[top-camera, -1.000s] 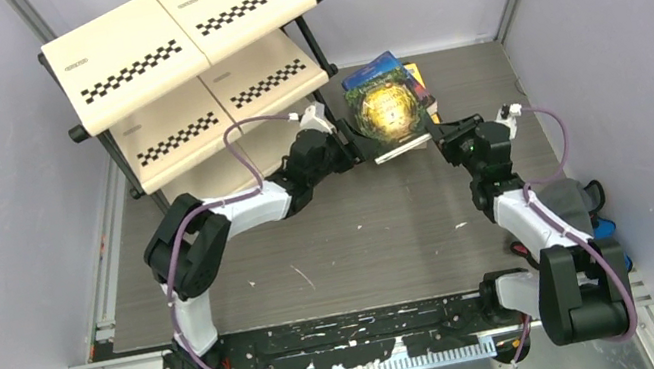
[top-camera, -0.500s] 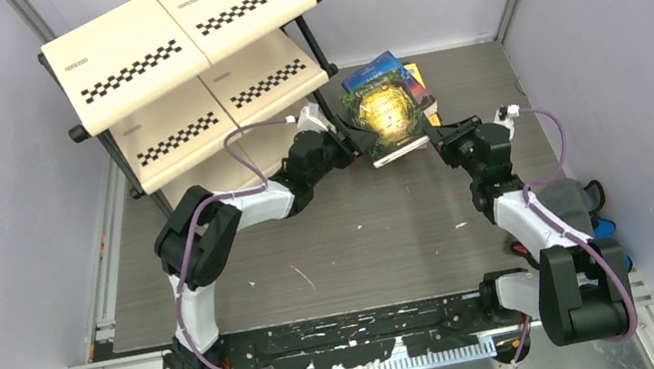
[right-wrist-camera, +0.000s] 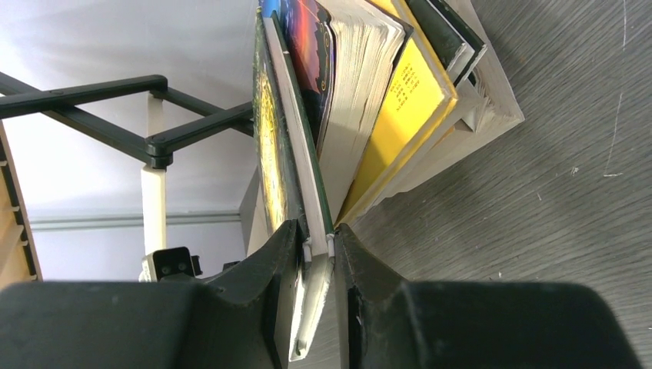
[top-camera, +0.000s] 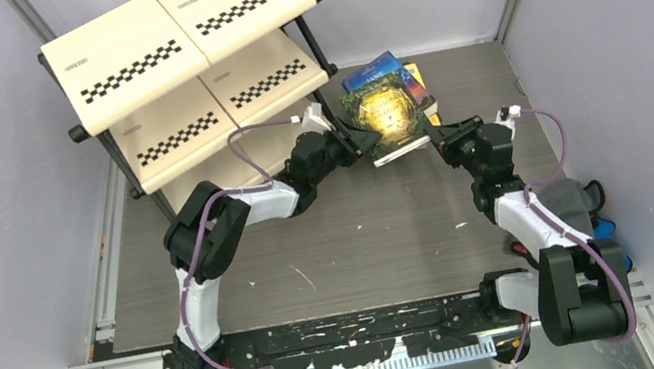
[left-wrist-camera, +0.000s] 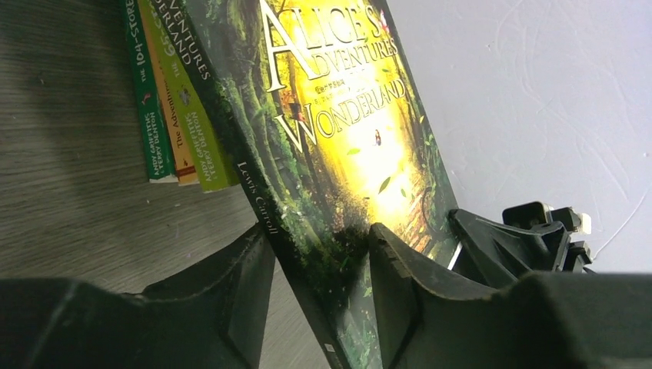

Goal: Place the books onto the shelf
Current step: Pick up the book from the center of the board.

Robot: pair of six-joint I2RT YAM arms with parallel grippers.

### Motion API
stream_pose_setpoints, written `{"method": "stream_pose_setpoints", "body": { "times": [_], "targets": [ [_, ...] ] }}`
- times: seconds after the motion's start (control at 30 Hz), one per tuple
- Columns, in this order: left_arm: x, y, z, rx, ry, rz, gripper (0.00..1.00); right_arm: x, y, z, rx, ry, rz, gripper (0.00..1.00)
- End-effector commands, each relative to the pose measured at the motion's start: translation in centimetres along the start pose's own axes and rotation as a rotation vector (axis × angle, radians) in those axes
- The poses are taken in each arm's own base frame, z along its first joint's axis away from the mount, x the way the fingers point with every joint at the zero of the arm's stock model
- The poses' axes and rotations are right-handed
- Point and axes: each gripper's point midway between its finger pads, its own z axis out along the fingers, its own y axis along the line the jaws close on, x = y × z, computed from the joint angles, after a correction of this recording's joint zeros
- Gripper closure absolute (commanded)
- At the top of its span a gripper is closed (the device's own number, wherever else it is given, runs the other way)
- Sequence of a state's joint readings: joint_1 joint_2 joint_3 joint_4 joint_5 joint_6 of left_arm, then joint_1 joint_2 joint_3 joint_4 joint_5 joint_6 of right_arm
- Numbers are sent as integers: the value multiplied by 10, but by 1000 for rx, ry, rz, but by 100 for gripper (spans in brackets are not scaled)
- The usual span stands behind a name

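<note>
The dark green-and-gold book (top-camera: 384, 114) stands tilted above the table, in front of the other books (top-camera: 381, 68), which lean in a stack at the back. My right gripper (top-camera: 434, 138) is shut on its lower right page edge (right-wrist-camera: 296, 138), fingers (right-wrist-camera: 350, 254) pinching both covers. My left gripper (top-camera: 359, 144) straddles the spine corner (left-wrist-camera: 338, 115). Its jaws stand open; one finger (left-wrist-camera: 392, 261) touches the cover and a gap shows beside the other. The shelf (top-camera: 174, 29) stands at the back left, with no book visible on it.
Green, orange and lime book spines (left-wrist-camera: 177, 100) rest on the table behind the held book. A grey-and-blue cloth bundle (top-camera: 588, 199) lies by the right wall. The shelf's black frame (right-wrist-camera: 154, 142) is close to the left of the books. Enclosure walls ring the table.
The left gripper's jaws have narrowed around the book's spine corner and its elbow has swung right. The book has shifted slightly left. The right arm holds still.
</note>
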State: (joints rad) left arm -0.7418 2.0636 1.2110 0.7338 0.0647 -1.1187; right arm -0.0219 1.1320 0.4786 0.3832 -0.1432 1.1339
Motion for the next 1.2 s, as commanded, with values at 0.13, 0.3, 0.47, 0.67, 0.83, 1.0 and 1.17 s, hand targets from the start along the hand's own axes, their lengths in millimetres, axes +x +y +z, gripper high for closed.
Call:
{"method": "stream_pose_setpoints", "body": {
  "times": [0.13, 0.3, 0.47, 0.67, 0.83, 1.0, 1.17],
  "targets": [
    [-19, -45, -15, 170, -46, -8, 67, 3, 3, -7, -18, 12, -27, 97],
    [-19, -44, -21, 180, -51, -12, 77, 3, 2, -12, -14, 10, -38, 97],
    [-19, -50, -25, 194, -46, -5, 79, 3, 2, -16, -14, 7, -53, 98],
    [-22, -59, -34, 209, -48, 19, 89, 3, 1, -19, -12, 6, -63, 98],
    [-20, -65, -39, 222, -40, 27, 95, 4, 1, -23, -14, 2, -67, 98],
    [-17, -72, -43, 233, -31, 44, 100, 3, 4, -30, -20, -3, -76, 98],
    [-15, -85, -50, 251, -30, 64, 100, 1, 8, -40, -22, -10, -93, 98]
  ]
}}
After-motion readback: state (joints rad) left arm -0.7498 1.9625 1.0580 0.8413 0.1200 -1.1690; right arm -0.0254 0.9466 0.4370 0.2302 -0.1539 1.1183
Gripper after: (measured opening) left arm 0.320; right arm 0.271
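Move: The Alice book slants between the two grippers, already held at its near right corner by the right one. Its middle lies about 3 cm ahead and 4 cm right of the left hand, and about 4 cm ahead and 8 cm left of the right hand, roughly level with both. The blue Jane Eyre book beneath is some 9 cm ahead of the left hand, 5 cm right and 5 cm lower; the shelf's right post stands about 9 cm ahead and 9 cm left. Close the left fingers over the spine side near its lower corner until they pinch it, keeping the right grip shut on the other corner. Then draw both hands back together towards the bases, about 3 cm, pulling the Alice book off the stack; let the left rise about 2 cm as it comes, and the right dip 1 cm first and climb again. ##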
